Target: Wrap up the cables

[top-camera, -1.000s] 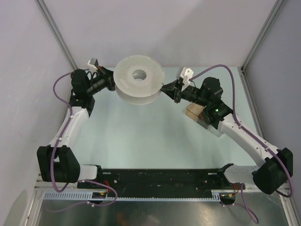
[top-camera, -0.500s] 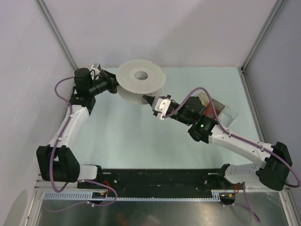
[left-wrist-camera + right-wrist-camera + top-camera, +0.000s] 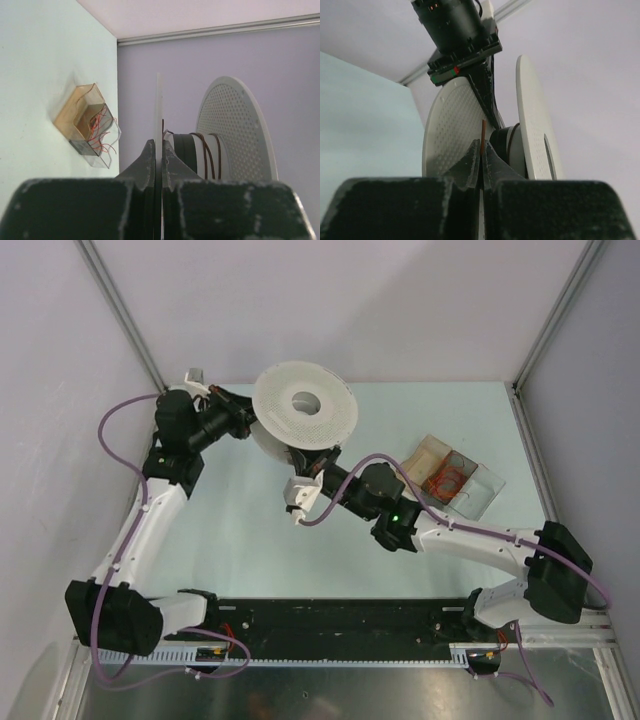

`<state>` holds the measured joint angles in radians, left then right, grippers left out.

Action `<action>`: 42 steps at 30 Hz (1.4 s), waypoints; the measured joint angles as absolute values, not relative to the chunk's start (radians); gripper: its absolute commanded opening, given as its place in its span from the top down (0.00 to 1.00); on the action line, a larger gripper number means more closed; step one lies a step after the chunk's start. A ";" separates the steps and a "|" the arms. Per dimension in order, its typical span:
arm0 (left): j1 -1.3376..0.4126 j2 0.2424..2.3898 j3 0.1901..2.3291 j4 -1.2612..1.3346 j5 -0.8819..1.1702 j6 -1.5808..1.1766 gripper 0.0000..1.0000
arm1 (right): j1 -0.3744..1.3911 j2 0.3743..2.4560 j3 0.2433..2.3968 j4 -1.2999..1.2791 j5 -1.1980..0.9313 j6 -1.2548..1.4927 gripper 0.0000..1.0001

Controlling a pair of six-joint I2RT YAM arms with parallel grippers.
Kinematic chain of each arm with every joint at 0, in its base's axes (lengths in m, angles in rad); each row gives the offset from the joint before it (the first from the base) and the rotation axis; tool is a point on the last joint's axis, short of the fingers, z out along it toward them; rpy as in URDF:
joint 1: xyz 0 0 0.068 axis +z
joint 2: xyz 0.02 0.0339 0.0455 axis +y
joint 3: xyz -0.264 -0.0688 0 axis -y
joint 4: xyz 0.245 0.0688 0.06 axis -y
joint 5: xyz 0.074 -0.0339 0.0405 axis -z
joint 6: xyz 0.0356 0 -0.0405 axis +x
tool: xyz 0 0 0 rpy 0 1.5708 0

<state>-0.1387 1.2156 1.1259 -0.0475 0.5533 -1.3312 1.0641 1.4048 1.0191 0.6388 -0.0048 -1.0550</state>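
Note:
The white perforated spool [image 3: 305,415] is held tilted above the table at the back. My left gripper [image 3: 247,418] is shut on the thin edge of one spool flange [image 3: 159,115], its jaws [image 3: 158,146] pressed flat on it. The thin dark brown cable [image 3: 206,156] makes a few turns round the spool's hub. My right gripper [image 3: 322,462] is just in front of and below the spool. It is shut on the cable's end [image 3: 483,131], which sticks up between its jaws [image 3: 481,145] close to the hub, between the two flanges [image 3: 535,130].
A clear plastic tray [image 3: 455,480] with a small orange-red wire coil sits on the table at the right; it also shows in the left wrist view [image 3: 90,125]. The left wrist body [image 3: 460,30] is to the left of the spool. Walls close the back and both sides.
My right arm has swung from the spool's right side round to its front, carrying the cable end leftwards. The spool has tilted a little. The tray, once covered by the arm, now shows.

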 measured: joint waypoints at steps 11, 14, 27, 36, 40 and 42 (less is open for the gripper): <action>-0.190 1.153 1.046 -0.064 0.358 -1.258 1.00 | 1.088 1.529 1.015 0.761 0.123 -1.277 1.00; -0.201 1.139 1.014 -0.064 0.307 -1.258 1.00 | 1.088 1.558 1.012 0.770 0.142 -1.311 1.00; -0.219 1.105 0.937 -0.022 0.176 -1.229 1.00 | 1.080 1.669 1.012 0.867 0.167 -1.393 1.00; -0.219 1.121 0.881 0.036 0.108 -1.231 1.00 | 1.037 1.750 1.012 0.941 0.103 -1.438 1.00; -0.227 1.131 0.870 0.053 0.083 -1.231 1.00 | 1.023 1.763 1.012 0.949 0.080 -1.444 1.00; -0.229 1.131 0.865 0.066 0.080 -1.231 1.00 | 1.019 1.763 1.012 0.949 0.074 -1.449 1.00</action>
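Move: The left gripper already pinches the rim of the spool's lower flange; the spool's middle lies about 4 cm ahead of it, 6 cm to its right and 2 cm higher. The right gripper holds the cable between the flanges, with the spool's middle about 5 cm ahead, 1 cm to its left and 3 cm above. From the right gripper, the left one is roughly 6 cm ahead and 7 cm left at its height; the cable box is some 30 cm right, 3 cm ahead, 33 cm below. Carry the cable in the right gripper down about 9 cm while reaching forward some 6 cm and slightly left, passing clockwise around the core between the flanges towards the left gripper. Together with it, lower the pinched spool about 8 cm with the left gripper, drifting left and a little forward and turning some 20 degrees counter-clockwise. Keep both grips shut. ##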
